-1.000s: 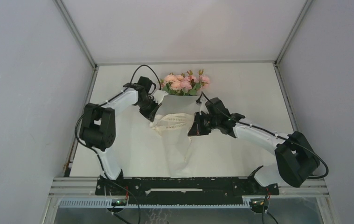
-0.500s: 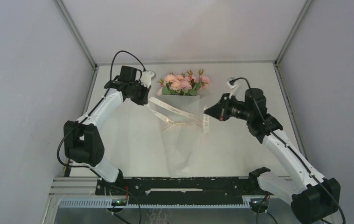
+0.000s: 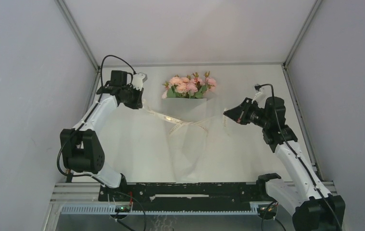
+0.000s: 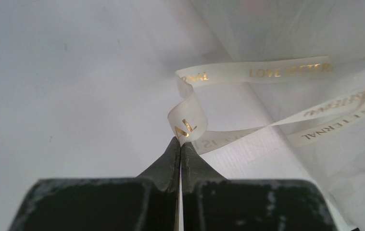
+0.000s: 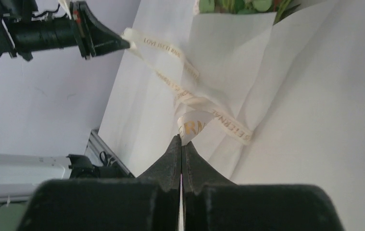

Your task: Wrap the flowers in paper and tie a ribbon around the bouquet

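The bouquet lies at the table's middle, with pink flowers (image 3: 188,86) at the far end of a white paper (image 3: 190,149) cone. A cream ribbon (image 3: 180,123) with gold lettering crosses the cone's upper part and crosses over itself near the cone's middle. My left gripper (image 3: 141,103) is shut on the ribbon's left end, up and left of the cone. My right gripper (image 3: 225,114) is shut on the other end, right of the cone. In the left wrist view the gripper (image 4: 181,140) pinches a curl of ribbon (image 4: 267,72). In the right wrist view the gripper (image 5: 181,138) pinches the ribbon (image 5: 170,65).
Grey enclosure walls stand on the left, right and back of the white table (image 3: 122,144). A black mounting rail (image 3: 190,190) runs along the near edge between the arm bases. The left arm's gripper (image 5: 118,43) also shows in the right wrist view.
Both arms have swung outward from the cone, left arm to the far left, right arm to the right. The ribbon's loose loops have been drawn out into a longer, flatter band.
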`<state>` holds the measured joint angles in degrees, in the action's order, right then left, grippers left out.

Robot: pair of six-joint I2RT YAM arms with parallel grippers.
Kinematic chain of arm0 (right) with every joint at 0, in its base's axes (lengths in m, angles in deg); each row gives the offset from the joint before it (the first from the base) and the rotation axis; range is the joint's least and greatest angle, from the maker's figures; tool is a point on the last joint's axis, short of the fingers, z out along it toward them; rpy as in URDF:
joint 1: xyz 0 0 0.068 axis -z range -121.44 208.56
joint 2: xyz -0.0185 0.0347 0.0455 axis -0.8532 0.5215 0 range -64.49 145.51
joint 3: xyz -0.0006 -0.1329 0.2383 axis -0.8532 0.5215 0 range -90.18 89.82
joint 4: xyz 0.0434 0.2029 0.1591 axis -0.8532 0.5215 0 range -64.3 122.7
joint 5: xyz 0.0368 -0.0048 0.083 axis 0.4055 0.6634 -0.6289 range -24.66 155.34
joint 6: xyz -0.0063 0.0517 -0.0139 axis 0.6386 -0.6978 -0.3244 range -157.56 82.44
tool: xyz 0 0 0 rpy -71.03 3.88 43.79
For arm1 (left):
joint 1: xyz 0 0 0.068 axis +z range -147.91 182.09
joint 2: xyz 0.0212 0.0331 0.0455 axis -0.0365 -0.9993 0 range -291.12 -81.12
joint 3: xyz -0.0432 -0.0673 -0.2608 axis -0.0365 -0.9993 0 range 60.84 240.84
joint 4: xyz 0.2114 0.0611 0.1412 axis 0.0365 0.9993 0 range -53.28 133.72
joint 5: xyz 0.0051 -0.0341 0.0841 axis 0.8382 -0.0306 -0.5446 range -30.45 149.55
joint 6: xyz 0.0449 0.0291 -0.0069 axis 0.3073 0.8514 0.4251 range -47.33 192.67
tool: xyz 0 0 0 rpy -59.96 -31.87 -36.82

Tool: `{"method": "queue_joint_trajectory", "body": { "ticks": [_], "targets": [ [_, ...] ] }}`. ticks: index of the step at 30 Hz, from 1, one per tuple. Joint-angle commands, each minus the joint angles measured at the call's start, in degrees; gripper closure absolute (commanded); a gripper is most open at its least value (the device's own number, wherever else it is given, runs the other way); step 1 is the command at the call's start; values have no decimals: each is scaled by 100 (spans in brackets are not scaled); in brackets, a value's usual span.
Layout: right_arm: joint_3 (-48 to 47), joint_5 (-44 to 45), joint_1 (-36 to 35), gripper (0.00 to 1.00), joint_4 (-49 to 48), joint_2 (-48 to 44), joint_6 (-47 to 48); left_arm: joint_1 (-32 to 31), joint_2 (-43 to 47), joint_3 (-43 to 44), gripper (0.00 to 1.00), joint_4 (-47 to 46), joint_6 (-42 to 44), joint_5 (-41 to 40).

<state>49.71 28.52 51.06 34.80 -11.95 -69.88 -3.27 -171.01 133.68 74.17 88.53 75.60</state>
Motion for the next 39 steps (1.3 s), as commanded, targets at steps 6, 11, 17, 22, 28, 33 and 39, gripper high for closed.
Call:
{"method": "queue_joint_trajectory", "body": {
  "ticks": [6,11,17,22,28,33,39],
  "targets": [
    [-780,1362,-1993,100,-165,608,673,-188,278,5,100,-9,-316,767],
    [-1139,1541,-2380,100,-264,1035,857,-431,426,-25,100,68,-270,699],
    [-1764,1897,-3014,100,-92,1414,1304,-700,681,-111,100,95,-261,640],
    [-2328,2145,-3729,100,-308,1386,1957,-877,823,-79,100,109,-265,584],
    [-2900,1952,-3887,100,-563,1119,2246,-900,575,-139,100,82,-314,550],
    [-3135,1827,-4077,100,-684,979,2400,-1034,328,-200,100,70,-284,555],
    [-3195,1995,-4180,100,-574,1017,2523,-1148,351,-221,100,25,-295,542]
  ]
}}
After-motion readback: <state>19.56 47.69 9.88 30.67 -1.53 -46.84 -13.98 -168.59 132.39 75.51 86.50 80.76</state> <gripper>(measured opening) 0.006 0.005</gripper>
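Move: Each hand holds one ribbon end. The ribbon crossing on the wrapping paper lies about 17 cm to the left hand's right, 4 cm back and some 10 cm below; the flower heads are about 18 cm to that hand's right and 16 cm ahead. From the right hand the crossing lies about 16 cm left, 5 cm ahead and 18 cm below, the flower heads about 14 cm left and 22 cm ahead, the left gripper roughly 33 cm left and 7 cm ahead. The right hand keeps its pinch on the ribbon end and carries it some 16 cm left over the bouquet, nearly level at first, then climbs steeply about 18 cm while easing back, its fingers swinging up some 40 degrees and turning counter-clockwise. The left hand, still shut on the other end, closes in on the crossing, going right and somewhat back, with a small rise and sink on the way. ##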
